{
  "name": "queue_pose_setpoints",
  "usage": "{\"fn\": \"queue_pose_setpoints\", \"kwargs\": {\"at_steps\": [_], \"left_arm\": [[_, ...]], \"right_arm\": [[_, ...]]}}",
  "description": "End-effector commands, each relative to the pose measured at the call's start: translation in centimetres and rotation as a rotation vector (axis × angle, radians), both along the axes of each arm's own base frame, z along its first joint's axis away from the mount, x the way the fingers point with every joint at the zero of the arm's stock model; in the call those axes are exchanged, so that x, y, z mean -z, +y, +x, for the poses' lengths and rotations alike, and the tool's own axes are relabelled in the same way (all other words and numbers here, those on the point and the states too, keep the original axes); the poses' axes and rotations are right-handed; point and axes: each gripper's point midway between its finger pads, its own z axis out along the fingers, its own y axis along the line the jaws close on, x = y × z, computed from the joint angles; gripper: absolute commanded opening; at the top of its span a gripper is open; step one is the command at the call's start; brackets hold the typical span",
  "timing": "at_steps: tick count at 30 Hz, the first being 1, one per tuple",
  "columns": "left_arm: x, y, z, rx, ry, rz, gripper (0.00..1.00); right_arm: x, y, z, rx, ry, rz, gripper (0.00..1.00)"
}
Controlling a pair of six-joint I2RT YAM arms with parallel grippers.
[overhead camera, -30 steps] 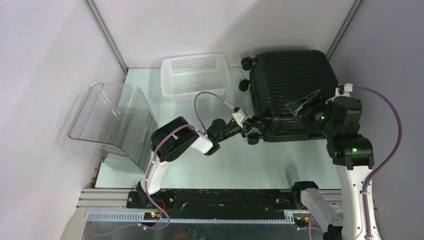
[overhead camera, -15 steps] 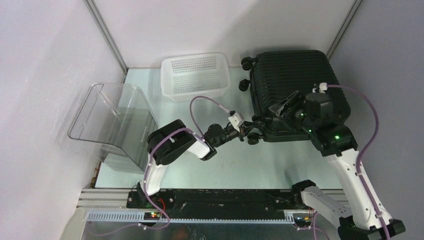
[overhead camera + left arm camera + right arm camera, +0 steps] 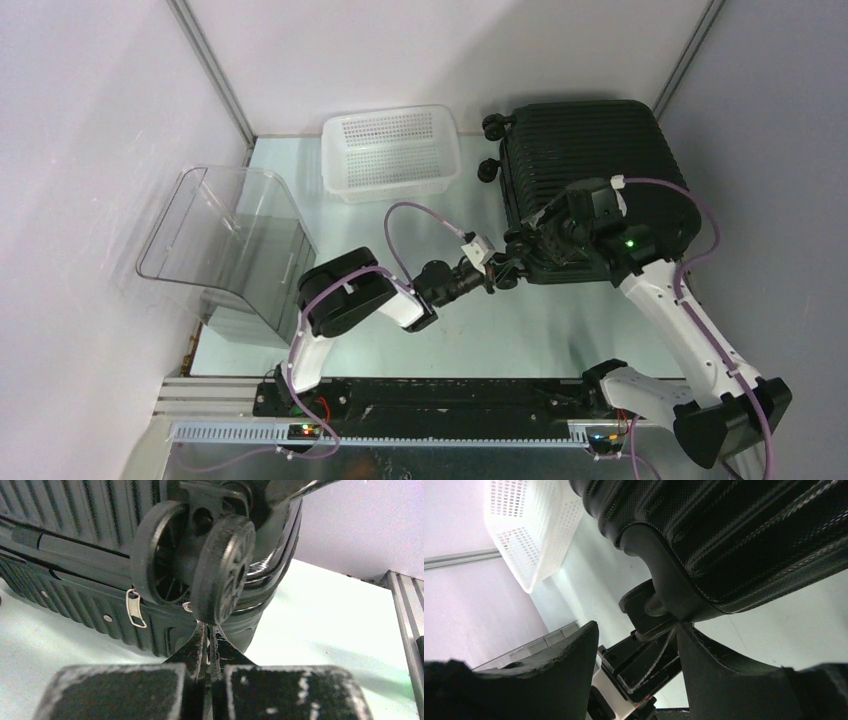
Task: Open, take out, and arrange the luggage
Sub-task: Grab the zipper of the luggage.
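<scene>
The luggage (image 3: 590, 170), a black ribbed hard-shell suitcase, lies flat and zipped at the back right. My left gripper (image 3: 497, 268) is at its near left corner, just under a caster wheel (image 3: 222, 575). In the left wrist view this gripper (image 3: 210, 629) is shut, with a thin pale zipper pull (image 3: 188, 608) running down between its pads. A second pull (image 3: 134, 609) hangs free on the side. My right gripper (image 3: 535, 238) hovers open over the same corner. In its own view the right gripper (image 3: 636, 627) straddles the wheel mount (image 3: 649, 607), one finger against the shell.
A white perforated basket (image 3: 390, 150) stands left of the luggage, also seen as the basket (image 3: 531, 530) in the right wrist view. A clear plastic container (image 3: 230, 240) stands at the left. Walls close in behind and to the right.
My right arm has swung left across the luggage to its near left corner. My left gripper has slid a little nearer along that corner, still shut.
</scene>
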Motion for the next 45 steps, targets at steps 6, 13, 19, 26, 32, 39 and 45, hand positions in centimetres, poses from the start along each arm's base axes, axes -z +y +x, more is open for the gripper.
{"fn": "queue_pose_setpoints", "kwargs": {"at_steps": [6,13,19,26,32,39,45], "left_arm": [[-2.0,-0.8,-4.0,0.069,-0.025,-0.030,0.00],[-2.6,-1.0,-5.2,0.099,-0.046,-0.040,0.00],[-3.3,2.5,-6.1,0.059,-0.047,-0.034,0.17],[-3.5,3.7,-6.3,0.038,0.007,-0.039,0.62],[-3.0,2.6,-3.9,-0.039,-0.039,-0.040,0.68],[-1.5,0.7,-0.5,-0.091,-0.033,-0.025,0.70],[-1.1,0.7,2.5,-0.116,-0.032,-0.051,0.71]], "right_arm": [[1.6,1.1,0.3,0.135,0.073,0.040,0.61],[2.6,3.0,1.2,0.109,0.073,0.069,0.60],[2.0,3.2,1.7,0.062,0.024,0.038,0.58],[0.9,2.0,0.9,0.070,0.002,0.034,0.60],[-1.0,1.0,-0.8,0.028,-0.049,0.031,0.65],[-3.6,0.1,-2.5,-0.002,-0.135,0.055,0.65],[-5.2,-0.3,-2.9,-0.013,-0.183,0.097,0.65]]}}
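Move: Between the shut left fingertips, about 1 cm ahead and 1 cm to the right of that hand point, sits the near zipper pull of the luggage. The second zipper pull is some 5 cm ahead, level sideways and about 1 cm higher. The luggage's upper near wheel stands roughly 3 cm ahead, 1 cm left and 5 cm above. From the open right hand, the near zipper pull lies about 5 cm back, 2 cm left and 9 cm below. Drawing back about 7 cm, the left hand leaves the near zipper pull with its fingers still shut, shifts some 5 cm left late in that stroke while they open, then rises slightly and comes forward and right, sinking again to bring the wide-open fingers around the pull. The right hand, staying open, goes about 3 cm left and down over the luggage's near corner, pauses, then rises some 7 cm, easing back and right. ##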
